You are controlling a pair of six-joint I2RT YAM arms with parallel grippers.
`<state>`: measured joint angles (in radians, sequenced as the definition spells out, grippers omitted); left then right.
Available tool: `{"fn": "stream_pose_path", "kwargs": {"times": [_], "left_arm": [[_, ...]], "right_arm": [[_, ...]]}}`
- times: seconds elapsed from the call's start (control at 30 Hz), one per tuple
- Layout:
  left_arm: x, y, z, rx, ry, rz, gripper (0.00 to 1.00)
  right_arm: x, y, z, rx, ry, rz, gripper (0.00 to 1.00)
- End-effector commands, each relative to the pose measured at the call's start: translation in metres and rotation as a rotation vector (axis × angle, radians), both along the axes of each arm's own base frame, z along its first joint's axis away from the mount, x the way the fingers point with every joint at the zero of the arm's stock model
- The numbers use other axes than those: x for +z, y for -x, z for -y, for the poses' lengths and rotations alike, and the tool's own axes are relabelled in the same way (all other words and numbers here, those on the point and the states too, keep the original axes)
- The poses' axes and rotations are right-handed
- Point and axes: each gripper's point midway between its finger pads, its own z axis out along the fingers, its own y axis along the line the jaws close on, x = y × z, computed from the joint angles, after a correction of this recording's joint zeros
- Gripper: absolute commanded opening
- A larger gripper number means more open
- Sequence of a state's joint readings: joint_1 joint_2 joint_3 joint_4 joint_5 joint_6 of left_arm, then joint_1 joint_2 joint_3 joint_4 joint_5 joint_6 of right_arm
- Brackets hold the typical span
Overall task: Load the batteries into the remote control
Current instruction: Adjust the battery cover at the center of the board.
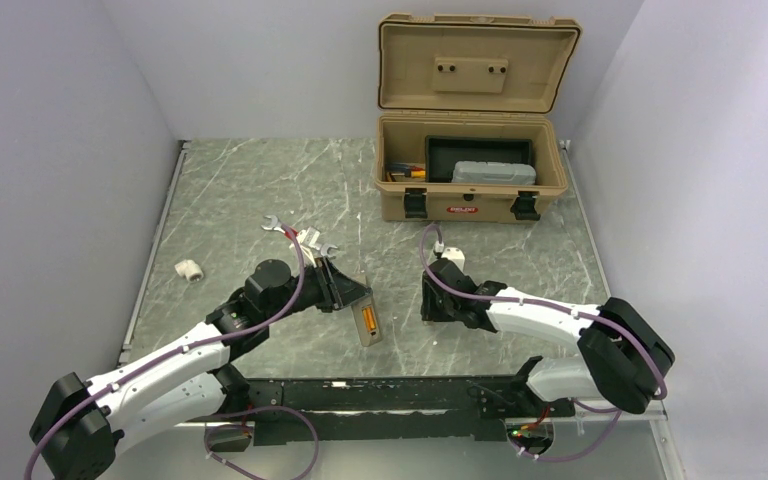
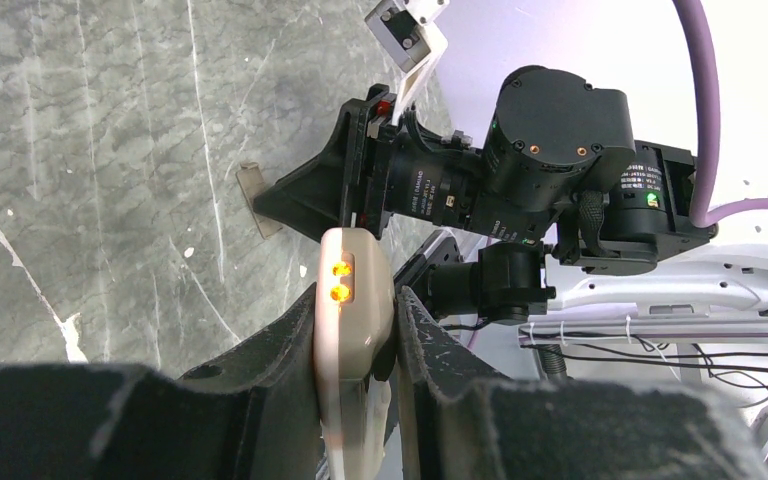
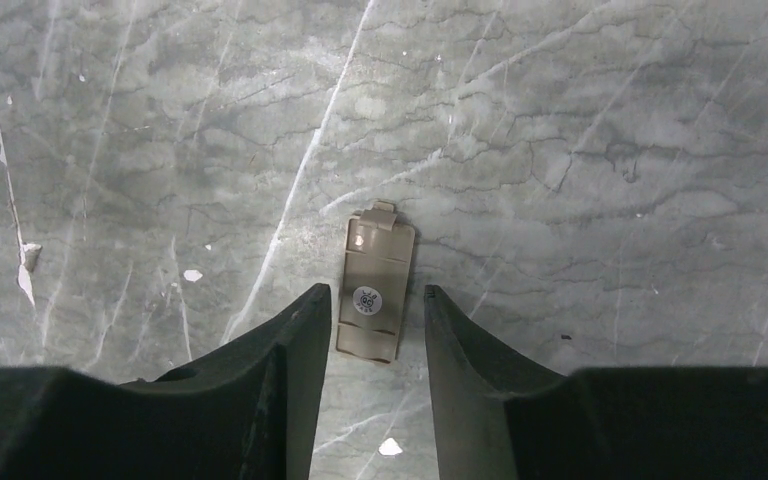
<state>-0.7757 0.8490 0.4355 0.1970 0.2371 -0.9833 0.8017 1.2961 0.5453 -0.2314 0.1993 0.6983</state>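
Observation:
My left gripper (image 2: 355, 296) is shut on the remote control (image 2: 362, 335), held on edge above the table with its grey-tan back showing. Two orange batteries (image 2: 341, 280) sit in its bay, also orange in the top view (image 1: 368, 320). The remote control (image 1: 364, 305) hangs between the two arms. A tan battery cover (image 3: 378, 250) with a round white sticker lies flat on the marble. My right gripper (image 3: 375, 290) is open, one finger on either side of the cover's near half, with a gap on both sides.
An open tan toolbox (image 1: 472, 195) stands at the back right, holding a black tray and a grey case. A silver wrench (image 1: 278, 227) and a white plastic fitting (image 1: 189, 269) lie on the left of the table. Walls close in on both sides.

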Motion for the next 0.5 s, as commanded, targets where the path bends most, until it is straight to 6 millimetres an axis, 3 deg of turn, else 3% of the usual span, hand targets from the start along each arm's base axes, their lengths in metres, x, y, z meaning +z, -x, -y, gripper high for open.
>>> {"fn": "stream_pose_path", "kwargs": {"times": [0.0,0.47], "left_arm": [[0.016,-0.004,0.003,0.003,0.042,0.053,0.0],[0.016,-0.004,0.004,-0.001,0.046,0.048,0.0]], "right_arm": [[-0.006,0.006,0.001,0.012,0.007,-0.032,0.39],[-0.018,0.013,0.003,0.029,0.024,-0.072,0.23]]}}
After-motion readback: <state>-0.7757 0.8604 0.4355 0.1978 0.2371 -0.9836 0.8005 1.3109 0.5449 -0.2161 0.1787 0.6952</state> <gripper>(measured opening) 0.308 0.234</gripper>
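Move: The battery cover lies flat on the board right under the right hand, between its parted fingertips, about 1 cm ahead of the hand point and 1 cm below it. The remote, held up by the left hand with its battery bay showing, is some 11 cm to the left, 4 cm back and 15 cm higher; the wrench lies about 25 cm left and 16 cm ahead on the board. From the left hand, the cover is about 11 cm right, 2 cm ahead and 19 cm below. Barely shifting, the right hand stays low over the battery cover and closes its fingers to about half their earlier gap, then edges about half a centimetre left near the end. The fingers keep pointing down and forward; the right-hand fingertip comes against the cover's right long edge, while the left-hand one stands over the left part of its face. ##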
